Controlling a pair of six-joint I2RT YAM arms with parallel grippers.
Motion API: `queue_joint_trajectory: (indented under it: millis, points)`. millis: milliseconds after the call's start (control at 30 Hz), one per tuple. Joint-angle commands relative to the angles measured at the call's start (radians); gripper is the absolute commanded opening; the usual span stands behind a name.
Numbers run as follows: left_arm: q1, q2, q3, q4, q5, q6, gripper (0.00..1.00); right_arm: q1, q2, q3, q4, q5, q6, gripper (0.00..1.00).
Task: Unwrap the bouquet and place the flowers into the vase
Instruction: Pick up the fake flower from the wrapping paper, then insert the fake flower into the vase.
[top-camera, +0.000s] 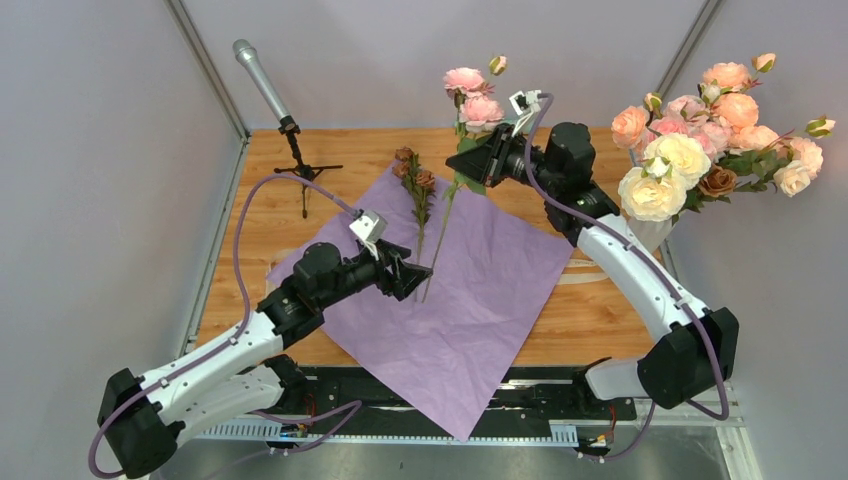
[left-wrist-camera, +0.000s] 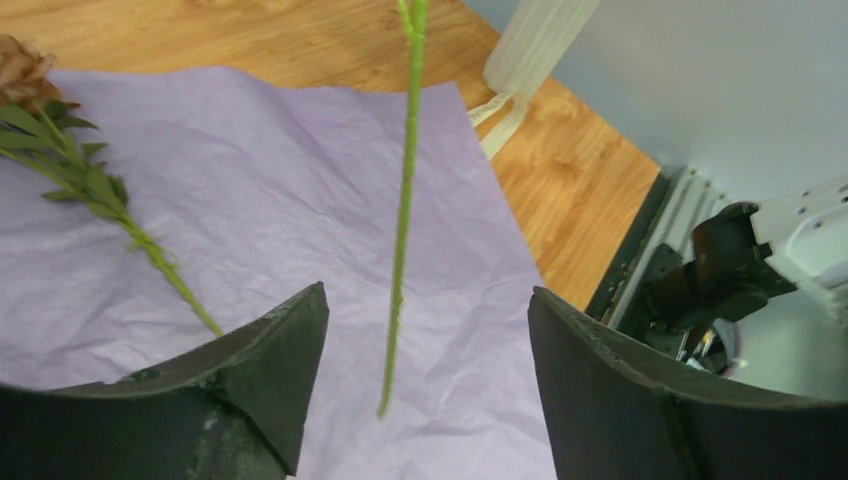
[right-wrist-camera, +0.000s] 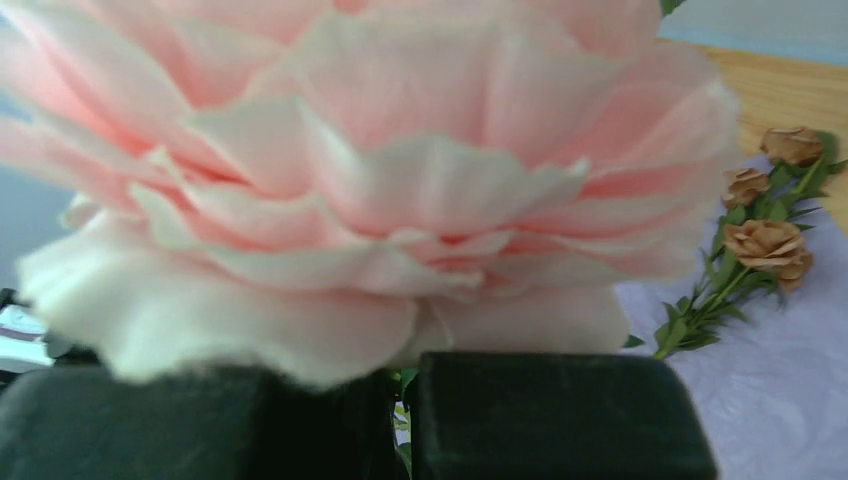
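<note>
The lilac wrapping paper lies spread flat on the wooden table. A pink rose sprig stands nearly upright over it, and my right gripper is shut on its stem just under the blossoms. In the right wrist view the pink bloom fills the frame above the shut right gripper. The long green stem hangs down between the fingers of my left gripper, which is open and not touching it. A brown rose sprig lies on the paper. The white ribbed vase stands at the right, holding many roses.
A microphone on a small tripod stands at the back left of the table. A cream ribbon lies by the vase's foot. The full bunch of peach, cream and pink roses spreads wide above the vase.
</note>
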Motion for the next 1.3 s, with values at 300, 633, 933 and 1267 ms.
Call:
queue_joint_trajectory:
  millis: [300, 633, 933, 1267]
  points:
    - [0.119, 0.059, 0.36, -0.526, -0.028, 0.212, 1.0, 0.01, -0.106, 0.332, -0.568, 0.513, -0.734, 0.0]
    - [0.359, 0.11, 0.476, -0.657, -0.248, 0.356, 1.0, 0.01, -0.042, 0.472, -0.618, 1.013, -1.054, 0.0]
    - [0.378, 0.127, 0.436, -0.658, -0.297, 0.364, 1.0, 0.002, 0.029, 0.539, -0.56, 1.21, -1.215, 0.0]
    - [0.378, 0.113, 0.42, -0.656, -0.338, 0.369, 1.0, -0.016, 0.026, 0.595, -0.516, 1.259, -1.231, 0.0]
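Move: The right hand holds the pink rose bound for the vase, whose middle is about 47 cm to its right, 8 cm back and 21 cm lower; the blossoms already in the vase spread 50 cm right and 3 cm back, near hand height. The ribbon end lies some 37 cm right, 9 cm back and 33 cm below. From the empty left hand, the brown flower's middle is about 20 cm ahead, 2 cm left and 20 cm down. Still pinching the pink rose just under its bloom, the right hand sweeps some 23 cm right towards the vase, also rising and reaching forward, while its wrist rolls left side down and swings clockwise until the fingers point ahead. The left hand, already off the stem, opens fully and draws about 16 cm left and 10 cm forward, tipping its fingers down and swinging them to point ahead, left of the brown flower. ##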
